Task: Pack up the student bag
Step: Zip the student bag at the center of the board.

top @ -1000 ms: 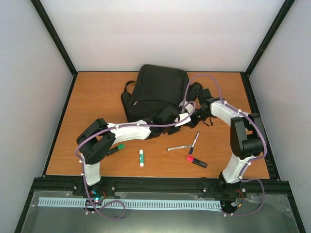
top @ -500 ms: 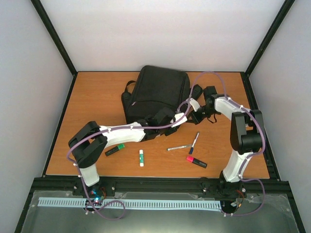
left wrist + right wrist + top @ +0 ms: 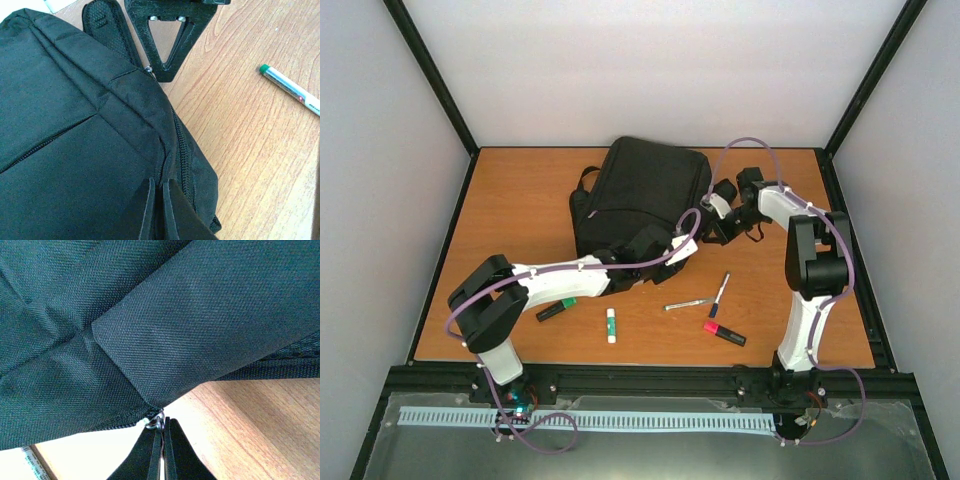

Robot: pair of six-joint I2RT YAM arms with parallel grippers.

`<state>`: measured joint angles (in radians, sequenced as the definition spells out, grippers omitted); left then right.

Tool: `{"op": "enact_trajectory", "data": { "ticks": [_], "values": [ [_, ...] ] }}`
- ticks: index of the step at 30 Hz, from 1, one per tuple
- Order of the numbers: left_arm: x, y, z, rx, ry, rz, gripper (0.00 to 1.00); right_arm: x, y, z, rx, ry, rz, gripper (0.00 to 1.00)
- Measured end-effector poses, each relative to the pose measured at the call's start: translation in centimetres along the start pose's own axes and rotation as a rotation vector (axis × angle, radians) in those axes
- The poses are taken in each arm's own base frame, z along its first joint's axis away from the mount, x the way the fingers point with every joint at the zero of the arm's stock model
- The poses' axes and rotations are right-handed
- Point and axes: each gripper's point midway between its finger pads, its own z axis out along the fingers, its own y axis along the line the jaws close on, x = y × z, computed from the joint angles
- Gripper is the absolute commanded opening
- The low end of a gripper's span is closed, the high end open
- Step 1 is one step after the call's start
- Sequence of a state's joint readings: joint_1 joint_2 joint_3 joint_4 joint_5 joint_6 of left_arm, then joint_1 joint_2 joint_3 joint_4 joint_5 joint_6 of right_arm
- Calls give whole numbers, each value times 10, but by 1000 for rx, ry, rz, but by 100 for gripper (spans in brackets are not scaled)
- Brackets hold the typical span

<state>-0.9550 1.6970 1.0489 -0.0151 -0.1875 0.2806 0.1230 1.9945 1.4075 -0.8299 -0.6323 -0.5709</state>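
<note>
The student bag (image 3: 640, 195) is a big black backpack lying at the middle back of the table. My left gripper (image 3: 690, 240) is at its near right corner. In the left wrist view this gripper (image 3: 159, 187) is shut on a fold of the bag's fabric (image 3: 75, 125) beside a zip seam. My right gripper (image 3: 713, 223) is at the bag's right side. It (image 3: 162, 427) is shut on the metal zipper pull (image 3: 155, 421) under the bag's edge (image 3: 150, 315). One black finger of the right gripper (image 3: 167, 47) shows at the top of the left wrist view.
On the wood in front of the bag lie a green marker (image 3: 556, 309), a glue stick (image 3: 611, 324), a silver pen (image 3: 689, 303), a dark pen (image 3: 720, 293) and a red highlighter (image 3: 724, 333). A green-tipped pen (image 3: 290, 90) lies to the right of the bag's corner.
The left jaws have closed on the bag's fabric, and the left elbow has swung left. The right gripper has moved toward the back with the zipper pull in it.
</note>
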Motion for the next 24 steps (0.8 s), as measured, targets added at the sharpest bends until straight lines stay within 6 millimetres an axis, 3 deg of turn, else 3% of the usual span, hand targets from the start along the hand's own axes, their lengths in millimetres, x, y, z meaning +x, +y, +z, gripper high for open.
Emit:
{"op": "enact_trajectory", "data": {
  "ticks": [5,11,12,13,14,19,24],
  "values": [
    [1,0,0,1,2,-17,21,0,1,0,-7,4,11,7],
    [0,0,-2,0,11,-68,50,3,-9,-7,35,-13,32,23],
    [0,0,-2,-2,14,-82,56,4,-9,-9,40,-18,35,26],
    [-1,2,-3,-7,18,-100,71,5,-8,-13,46,-25,37,29],
    [-3,3,-4,-13,19,-110,96,4,-6,-18,54,-35,34,32],
    [-18,21,-20,-56,-5,-203,100,-16,11,-56,106,-121,-11,46],
    [-35,56,-42,-110,-46,-329,100,-37,36,-100,164,-224,-79,58]
  ]
}}
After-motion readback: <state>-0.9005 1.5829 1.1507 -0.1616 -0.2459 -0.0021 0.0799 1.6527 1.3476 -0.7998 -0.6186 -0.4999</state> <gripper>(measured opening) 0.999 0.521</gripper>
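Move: At the fingertips of each hand is its own grip: the left still pinches the bag's near right corner, and the right still holds the zipper pull on the bag's right edge. The pull lies about 7 cm ahead, 8 cm right and 6 cm below the left hand; the bag's middle is some 10 cm ahead and 13 cm left of the right hand. Of the pens on the board, the grey one is about 7 cm back and 2 cm right of the left hand, 11 cm down; the white one is roughly 12 cm back and 2 cm right of the right hand, 5 cm down. Letting go with both hands after a short hold: the right opens about halfway off the zipper pull, edges some 2 cm right, then climbs straight up about 11 cm while its fingers tilt up some 15 degrees. The left spreads wide, frees the bag corner and rises about 7 cm, drifting forward and left over the bag as its wrist turns counter-clockwise and rolls. ##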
